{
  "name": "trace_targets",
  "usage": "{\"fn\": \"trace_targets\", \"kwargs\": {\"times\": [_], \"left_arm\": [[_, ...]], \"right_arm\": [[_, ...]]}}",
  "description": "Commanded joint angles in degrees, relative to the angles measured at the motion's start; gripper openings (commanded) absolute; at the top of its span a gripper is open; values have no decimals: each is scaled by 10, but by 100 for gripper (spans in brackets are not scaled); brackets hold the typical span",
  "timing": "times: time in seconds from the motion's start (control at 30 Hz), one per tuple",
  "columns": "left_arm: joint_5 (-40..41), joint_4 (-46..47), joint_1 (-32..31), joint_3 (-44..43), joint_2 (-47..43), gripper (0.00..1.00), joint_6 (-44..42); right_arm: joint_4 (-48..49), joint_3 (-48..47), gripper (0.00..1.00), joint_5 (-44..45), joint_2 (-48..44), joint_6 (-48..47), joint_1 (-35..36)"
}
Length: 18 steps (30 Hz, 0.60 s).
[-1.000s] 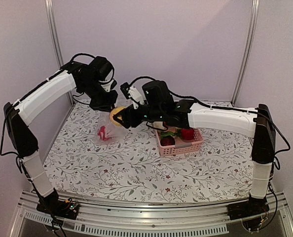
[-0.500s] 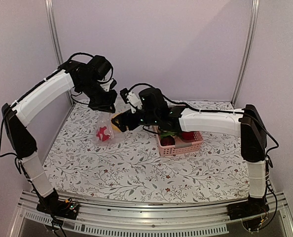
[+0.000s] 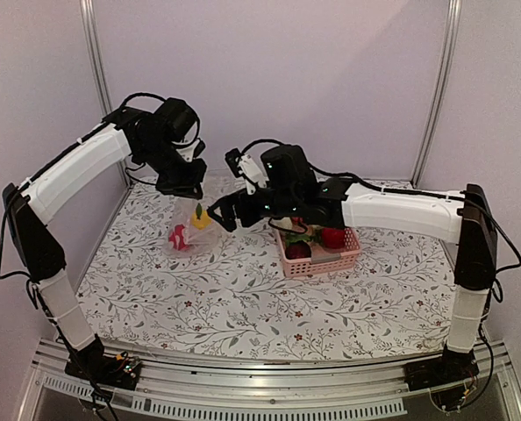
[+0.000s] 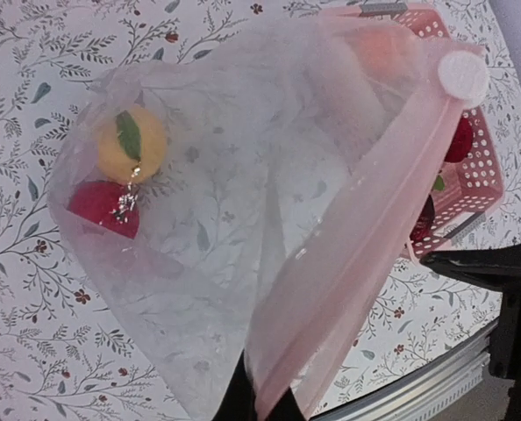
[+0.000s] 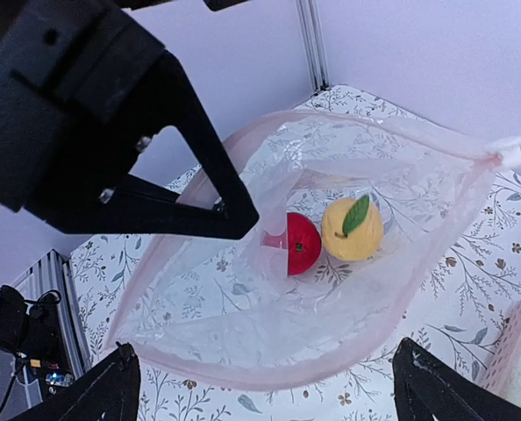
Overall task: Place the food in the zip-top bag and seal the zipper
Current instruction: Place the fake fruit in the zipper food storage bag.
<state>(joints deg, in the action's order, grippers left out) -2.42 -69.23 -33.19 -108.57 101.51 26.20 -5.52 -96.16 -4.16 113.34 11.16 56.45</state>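
Observation:
The zip-top bag (image 3: 189,230) hangs open from my left gripper (image 3: 183,186), which is shut on its mouth edge (image 4: 259,405). Its pinkish zipper (image 4: 366,228) runs up to a white slider (image 4: 463,77), and the mouth gapes wide (image 5: 331,289). Two pieces of food lie at the bottom of the bag: a yellow fruit (image 5: 352,228) with a green leaf and a red one (image 5: 303,243). My right gripper (image 3: 218,215) hovers just outside the mouth, open and empty (image 5: 274,386). More food, red (image 3: 333,237) and dark (image 3: 297,250), sits in the pink basket.
The pink lattice basket (image 3: 326,261) stands right of the bag, under my right arm. The floral tablecloth (image 3: 243,298) covers the table. Metal frame posts (image 3: 94,61) and purple walls close in the back and sides.
My right gripper was holding the yellow fruit at the bag mouth; it has opened, the fruit now lies in the bag beside the red one, and the gripper has drawn back slightly.

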Motion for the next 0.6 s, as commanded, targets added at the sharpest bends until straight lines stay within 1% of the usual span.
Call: {"fn": "trace_targets", "kwargs": {"times": [0.0,0.13,0.23,0.43,0.57], "left_arm": [[5,22,6,9,-3,0,-18],[6,37,7,14,3,0,-26],[1,43,6,14,9,0,-27],[-13,50,5,14,19,0,-29],[-5,52,6,17,22,0,-37]], "right_arm": [[-54,53,99,29,-96,-2,-3],[-86,99,99,72,-157,6,-11],[-120,124,99,86,-194,18,-30],[-185,156,99,75,-223,47,-90],[-210,174,99,38,-229,72,-129]]}}
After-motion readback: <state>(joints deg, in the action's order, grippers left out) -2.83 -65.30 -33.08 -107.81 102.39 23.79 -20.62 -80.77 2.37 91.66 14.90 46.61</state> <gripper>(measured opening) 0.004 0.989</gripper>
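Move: From the right hand, the orange lies in the basket about 18 cm to the right, 8 ahead and 16 below. The left white vegetable is 13 right and 7 ahead, the dark red fruit 17 right and 3 back, both similarly low. The bag's middle is about 7 left, 3 ahead and 9 below. From the left hand, the orange is roughly 25 cm right, 6 ahead and 16 below. The empty right hand, wide open, swings some 16 cm right from the bag, rising then sinking towards the orange. ##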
